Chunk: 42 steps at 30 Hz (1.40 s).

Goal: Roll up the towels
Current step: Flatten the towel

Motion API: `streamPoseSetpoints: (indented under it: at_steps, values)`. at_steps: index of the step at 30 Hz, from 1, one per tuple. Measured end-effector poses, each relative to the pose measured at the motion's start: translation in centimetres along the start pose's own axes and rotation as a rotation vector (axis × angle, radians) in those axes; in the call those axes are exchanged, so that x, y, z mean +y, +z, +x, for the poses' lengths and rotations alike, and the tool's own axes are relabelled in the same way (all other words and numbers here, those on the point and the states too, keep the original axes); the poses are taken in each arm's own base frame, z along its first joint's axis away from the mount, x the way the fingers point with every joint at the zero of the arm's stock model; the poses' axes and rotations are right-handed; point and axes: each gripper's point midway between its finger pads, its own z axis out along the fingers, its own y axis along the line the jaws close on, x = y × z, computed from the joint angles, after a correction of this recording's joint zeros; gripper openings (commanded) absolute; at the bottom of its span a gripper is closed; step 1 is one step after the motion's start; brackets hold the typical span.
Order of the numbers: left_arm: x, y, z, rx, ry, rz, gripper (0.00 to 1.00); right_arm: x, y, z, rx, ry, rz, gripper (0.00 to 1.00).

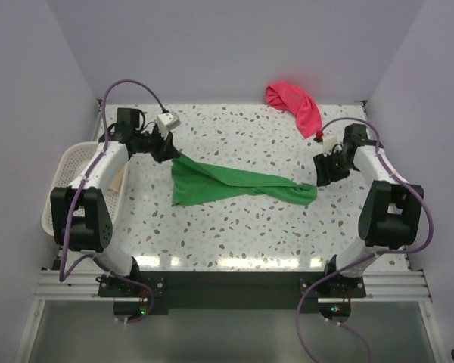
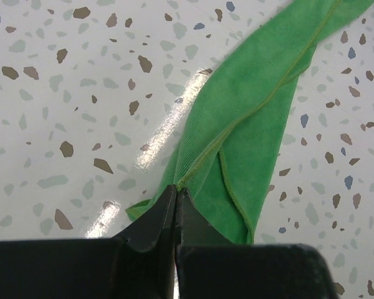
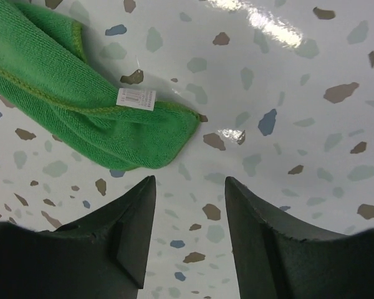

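Observation:
The green towel [image 1: 234, 184] lies twisted and stretched across the middle of the table. My left gripper [image 1: 169, 151] is shut on its left corner; in the left wrist view the cloth [image 2: 249, 124] fans out from the closed tips [image 2: 176, 189]. The towel's right end [image 3: 81, 118], with a white label [image 3: 136, 98], rests on the table just ahead of my right gripper [image 3: 190, 180], which stands open and apart from the cloth with nothing between its fingers. From above, that gripper [image 1: 321, 172] hovers beside the towel's right tip. A pink-red towel [image 1: 293, 103] lies crumpled at the back right.
A white mesh basket [image 1: 68, 170] stands at the table's left edge beside the left arm, and a pale peach strip [image 1: 122, 180] shows along its inner side. White walls close in the table on three sides. A small white box [image 1: 166, 119] sits on the left wrist.

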Motion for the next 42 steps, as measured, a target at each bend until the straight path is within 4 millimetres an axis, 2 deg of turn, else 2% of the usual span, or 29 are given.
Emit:
streamPoseSetpoints:
  at_steps: [2, 6, 16, 17, 19, 21, 26, 28, 30, 32, 35, 38, 40, 42]
  values:
    - [0.0, 0.0, 0.0, -0.001, 0.001, 0.0, 0.0, 0.7, 1.1, 0.4, 0.03, 0.007, -0.005, 0.51]
    - [0.1, 0.0, -0.1, -0.002, 0.002, -0.001, 0.0, 1.7, 2.8, 0.0, 0.051, -0.001, 0.0, 0.48]
    - [0.1, 0.1, 0.1, 0.0, 0.002, 0.0, 0.0, 1.3, 6.5, 1.4, 0.136, 0.03, 0.027, 0.43]
    - [0.1, 0.1, 0.2, 0.001, 0.001, 0.001, 0.0, 1.3, 6.6, 1.5, 0.14, 0.031, 0.028, 0.4]
    - [0.1, 0.2, 0.4, 0.005, -0.003, 0.003, 0.0, 1.1, 6.8, 1.2, 0.131, 0.028, 0.037, 0.23]
    - [0.1, 0.4, 0.7, 0.009, -0.008, 0.003, 0.0, 0.9, 6.9, 1.1, 0.128, 0.028, 0.047, 0.02]
    - [0.4, 0.5, 1.1, 0.023, -0.025, -0.009, 0.0, 0.7, 6.4, 0.9, 0.12, 0.036, 0.066, 0.0]
    - [0.7, 0.4, 0.9, 0.024, -0.037, -0.018, 0.0, 0.4, 5.3, 0.4, 0.094, 0.041, 0.08, 0.0]
    - [1.4, 0.1, 0.0, 0.012, -0.045, -0.039, 0.0, -0.2, 3.3, -0.9, 0.045, 0.046, 0.102, 0.0]
    - [2.2, -0.6, -1.5, -0.013, -0.042, -0.067, 0.0, -1.7, 0.2, -3.3, -0.051, 0.058, 0.146, 0.0]
    - [3.3, -1.8, -4.7, -0.064, -0.019, -0.108, 0.0, -3.2, -5.6, -7.9, -0.218, 0.038, 0.216, 0.0]
    - [3.9, -3.0, -7.9, -0.119, 0.017, -0.139, 0.0, -3.6, -10.8, -12.3, -0.366, -0.006, 0.269, 0.0]
    - [4.1, -3.8, -9.8, -0.15, 0.038, -0.158, 0.0, -3.4, -13.5, -14.2, -0.438, -0.034, 0.294, 0.0]
    - [4.0, -4.4, -10.7, -0.167, 0.052, -0.17, 0.0, -3.0, -15.2, -14.9, -0.478, -0.053, 0.305, 0.0]
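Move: The green towel's right end lies some 8 cm below the open right hand, about 2 cm to its left and 1 cm ahead; its white label is another 3 cm to the left. The red towel lies roughly 28 cm ahead and 6 cm left of that hand. The left hand already holds the green towel's far left corner; from it, the right end is about 42 cm right, 3 cm back and 14 cm below, and the loose near-left corner about 8 cm back, 14 cm below. Down about 6.5 cm and slightly left goes the right hand, its half-open fingers shutting on the green towel's right end; then it climbs fast, some 26 cm, going forward and a little right as its fingers tilt up. The left hand keeps its corner pinched, waits with only a small dip, then rises and reaches forward too. ##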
